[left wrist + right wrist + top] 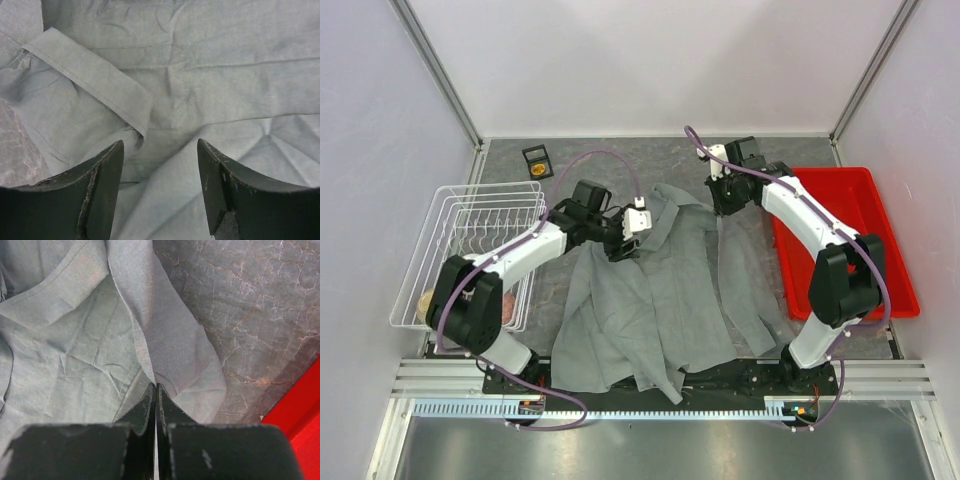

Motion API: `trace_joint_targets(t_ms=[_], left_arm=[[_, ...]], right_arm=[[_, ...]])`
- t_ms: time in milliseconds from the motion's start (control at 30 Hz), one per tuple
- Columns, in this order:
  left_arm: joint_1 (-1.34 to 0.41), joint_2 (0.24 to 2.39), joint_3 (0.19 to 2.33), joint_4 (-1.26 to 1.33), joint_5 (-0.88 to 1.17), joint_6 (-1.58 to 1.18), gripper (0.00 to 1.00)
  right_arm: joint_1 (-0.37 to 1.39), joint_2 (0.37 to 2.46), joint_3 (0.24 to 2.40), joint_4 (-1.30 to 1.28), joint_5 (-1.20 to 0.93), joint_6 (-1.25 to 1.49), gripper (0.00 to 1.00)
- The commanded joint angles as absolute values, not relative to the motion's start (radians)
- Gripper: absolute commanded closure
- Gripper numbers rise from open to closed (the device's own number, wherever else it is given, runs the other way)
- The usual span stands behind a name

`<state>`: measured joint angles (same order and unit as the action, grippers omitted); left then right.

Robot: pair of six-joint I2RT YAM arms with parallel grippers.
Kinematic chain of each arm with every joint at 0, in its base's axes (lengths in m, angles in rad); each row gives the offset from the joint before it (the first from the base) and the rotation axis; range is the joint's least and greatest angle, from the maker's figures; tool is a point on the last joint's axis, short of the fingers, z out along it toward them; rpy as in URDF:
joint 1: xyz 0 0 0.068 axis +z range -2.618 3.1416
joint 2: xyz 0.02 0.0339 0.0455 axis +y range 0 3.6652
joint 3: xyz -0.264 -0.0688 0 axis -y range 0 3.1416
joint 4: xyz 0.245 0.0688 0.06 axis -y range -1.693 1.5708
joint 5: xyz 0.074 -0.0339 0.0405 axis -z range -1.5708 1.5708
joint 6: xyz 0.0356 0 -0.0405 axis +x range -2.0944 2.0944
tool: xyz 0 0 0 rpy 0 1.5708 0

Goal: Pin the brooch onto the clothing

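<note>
The clothing (655,290), a grey shirt, lies spread and rumpled across the table's middle. My left gripper (620,245) hovers over its upper left part, close to a folded band (90,80). In the left wrist view this gripper (160,145) is open, with only cloth showing between the fingers. My right gripper (725,200) is at the shirt's upper right edge. There it (156,386) is shut on a raised fold of the clothing (150,330). The brooch (538,171) shows as a small gold spot in a black case at the back left, far from both grippers.
A white wire rack (470,215) stands at the left, with a tan round thing (425,300) in its near corner. A red bin (890,240) sits at the right, its corner (300,410) close to my right gripper. Bare marbled table (250,300) lies beyond the shirt.
</note>
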<state>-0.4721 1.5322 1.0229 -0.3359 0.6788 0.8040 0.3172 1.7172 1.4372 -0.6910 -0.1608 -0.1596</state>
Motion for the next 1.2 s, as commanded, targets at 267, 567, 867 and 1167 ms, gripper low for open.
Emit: trace_joint_targets(t_ms=[267,567,867,1167], left_arm=[[-0.543,1.753,1.057,-0.172,0.506,1.152,0.34],[-0.486,1.695,1.169,-0.160,0.716,0.844,0.98],[-0.324,1.977,1.544,-0.072,0.543,0.181,0.98],[-0.292,2.261,1.923,-0.320,0.181,-0.098,0.88]], right_arm=[[0.258,1.548,1.448,-0.767,-0.155,-0.129,1.00],[0.227,1.526,1.494,-0.808,-0.078,-0.169,1.00],[0.187,1.724,1.624,-0.713,0.057,-0.158,1.00],[0.186,1.954,1.852,-0.750,0.092,-0.161,0.41]])
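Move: The clothing fold under the open left hand lies about 3 cm ahead, 1 cm to its right and 8 cm below; the brooch case is some 25 cm ahead and 20 cm left of that hand. The right hand already holds a raised clothing edge, bound for the table spot about 10 cm ahead, 8 cm right and 12 cm down, with the red box's middle some 25 cm right and 6 cm back. Left hand drops, pinches the clothing fold, carries it some 23 cm forward; right swings rightward, then forward, opening. ##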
